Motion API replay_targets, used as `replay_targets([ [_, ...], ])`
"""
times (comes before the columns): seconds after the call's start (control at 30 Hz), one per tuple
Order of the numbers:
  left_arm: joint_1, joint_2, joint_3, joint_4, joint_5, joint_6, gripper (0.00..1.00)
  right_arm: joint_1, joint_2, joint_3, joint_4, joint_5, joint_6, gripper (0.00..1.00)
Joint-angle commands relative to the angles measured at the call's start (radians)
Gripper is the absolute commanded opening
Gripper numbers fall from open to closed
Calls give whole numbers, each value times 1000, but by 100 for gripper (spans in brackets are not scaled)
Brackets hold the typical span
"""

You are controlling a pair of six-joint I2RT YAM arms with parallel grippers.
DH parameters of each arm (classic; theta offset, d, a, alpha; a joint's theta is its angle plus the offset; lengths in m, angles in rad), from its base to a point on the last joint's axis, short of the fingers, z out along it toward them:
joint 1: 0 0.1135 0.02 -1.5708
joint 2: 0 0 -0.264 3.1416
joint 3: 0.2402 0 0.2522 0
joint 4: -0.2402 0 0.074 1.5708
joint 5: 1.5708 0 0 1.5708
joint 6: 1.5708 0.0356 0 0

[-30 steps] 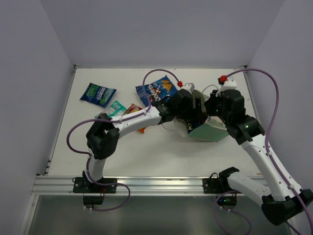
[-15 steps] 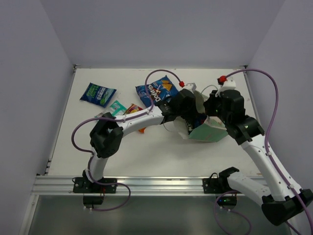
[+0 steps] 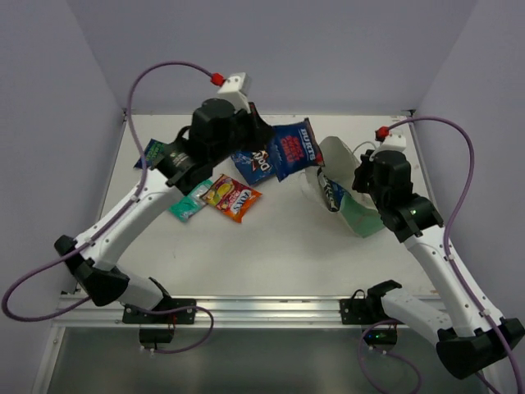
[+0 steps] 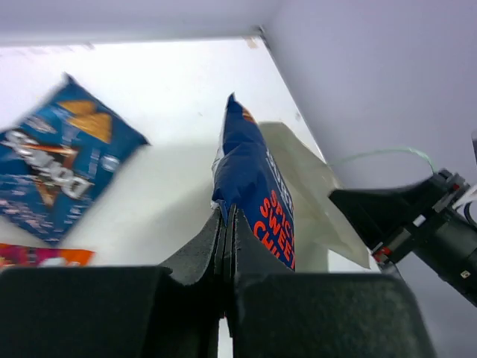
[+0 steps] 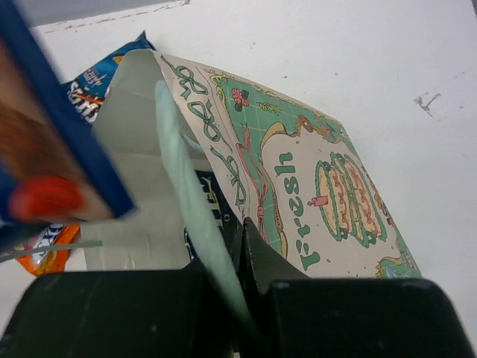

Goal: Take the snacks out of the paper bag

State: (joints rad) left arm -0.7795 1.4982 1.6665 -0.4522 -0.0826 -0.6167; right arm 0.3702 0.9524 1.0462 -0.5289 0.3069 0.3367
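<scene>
My left gripper [image 3: 264, 141] is shut on a dark blue snack packet [image 3: 294, 150] and holds it in the air left of the paper bag [image 3: 354, 215]. The left wrist view shows the jaws pressed on the packet's edge [image 4: 252, 183]. My right gripper [image 3: 358, 179] is shut on the bag's rim, with the printed side panel [image 5: 313, 186] to its right. Another dark packet [image 3: 330, 193] lies inside the bag and also shows in the right wrist view [image 5: 210, 200]. On the table lie a blue Doritos packet [image 3: 253, 164], a red-yellow-orange one [image 3: 230, 197], a teal-white one [image 3: 186, 206] and a blue one [image 3: 153, 151].
White walls close the table at the back and both sides. My left arm's purple cable [image 3: 164, 70] loops high over the back left. The right arm [image 4: 425, 224] shows at the right in the left wrist view. An aluminium rail [image 3: 246, 308] runs along the near edge.
My left gripper has come out of the bag's mouth, risen and moved left with a dark blue packet in it. The bag now stands more upright, still held by my right gripper.
</scene>
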Motion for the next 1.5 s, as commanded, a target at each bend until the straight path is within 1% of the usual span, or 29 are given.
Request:
replay_targets([
  [0.0,71,-70,21,-114,-91,119,0,-16,-9,-11,-29,69,-8,0],
  [0.07,112,-93,24,-157,-91,139,0,-20,-9,-8,-31,75,-16,0],
  [0.17,118,-90,18,-210,-105,175,0,-28,-9,0,-33,90,-30,0],
  [0.23,118,-96,-10,-210,-109,176,0,-34,-9,5,-33,90,-33,0],
  [0.27,118,-98,-49,-203,-95,175,0,-36,-12,9,-33,86,-33,0],
  [0.3,118,-96,-69,-192,-50,172,0,-39,-14,12,-33,80,-36,0],
  [0.37,118,-85,-131,-140,22,157,0,-40,-15,20,-33,77,-39,0],
  [0.4,118,-81,-152,-114,117,131,0,-40,-15,21,-31,75,-45,0],
  [0.43,111,-70,-174,-53,157,111,0,-40,-15,24,-31,78,-48,0],
  [0.5,91,-50,-214,7,243,63,0,-43,-14,26,-31,78,-57,0],
  [0.63,4,22,-254,130,293,-4,0,-48,-14,31,-31,72,-57,0],
  [0.67,-3,28,-279,154,309,-26,0,-47,-14,34,-31,63,-57,0],
  [0.73,-6,30,-393,220,346,-90,2,-48,-12,38,-31,55,-56,0],
  [0.77,-4,22,-442,246,343,-107,25,-48,-12,38,-31,41,-56,0],
  [0.8,-6,10,-492,268,299,-123,40,-48,-14,38,-29,32,-56,0],
  [0.83,2,-15,-573,265,259,-129,53,-48,-14,38,-29,21,-60,0],
  [0.87,9,-27,-600,253,232,-130,72,-48,-14,38,-26,9,-64,0],
  [0.93,26,-70,-617,200,172,-124,81,-48,-15,44,-26,-17,-73,0],
  [0.97,26,-84,-605,182,149,-117,85,-48,-17,46,-25,-18,-76,0],
  [1.1,26,-125,-464,104,-1,-61,85,-47,-26,43,-10,-73,-84,0],
  [1.13,26,-121,-429,96,-17,-52,85,-48,-29,43,-8,-83,-82,0],
  [1.17,26,-113,-353,87,-23,-48,85,-47,-29,43,-5,-89,-82,0],
  [1.2,26,-101,-312,81,-17,-43,84,-47,-29,43,-5,-98,-80,0],
  [1.23,25,-69,-272,67,-6,-44,84,-47,-29,41,-3,-106,-80,0],
  [1.27,23,-50,-193,64,9,-46,84,-47,-30,43,0,-107,-80,0],
  [1.33,10,17,-111,47,38,-51,84,-47,-30,43,1,-118,-73,0],
  [1.37,0,42,-31,40,41,-51,84,-47,-32,43,1,-118,-70,0],
  [1.4,-7,92,8,18,43,-54,84,-47,-35,44,3,-118,-62,0],
  [1.47,-41,140,76,7,50,-60,83,-47,-33,44,3,-127,-56,0],
])
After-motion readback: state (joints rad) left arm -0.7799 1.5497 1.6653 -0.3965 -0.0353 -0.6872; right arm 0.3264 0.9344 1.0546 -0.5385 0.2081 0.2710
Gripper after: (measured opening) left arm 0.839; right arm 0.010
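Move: The blue Burts packet, already pinched by the left hand, is bound for a bare patch of table about 10 cm back and some 3 cm to the right of that hand, roughly 36 cm below. The orange packet lies some 12 cm left of the hand and about level with it; the Doritos packet is about 12 cm ahead and 3 cm left, the paper bag 19 cm right and 1 cm back. From the right hand the patch is about 10 cm back and 17 cm left. The Burts packet is carried left by some 8 cm, away from the paper bag, then down and back with the left wrist tipping down nearly 30 degrees; the fingers open wide and let go low over the bare table. The emptied left hand climbs about 24 cm and forward again, untilting, ending slightly nearer the bag. The right hand keeps its pinch at the bag's rim, easing 2 cm right and back. ##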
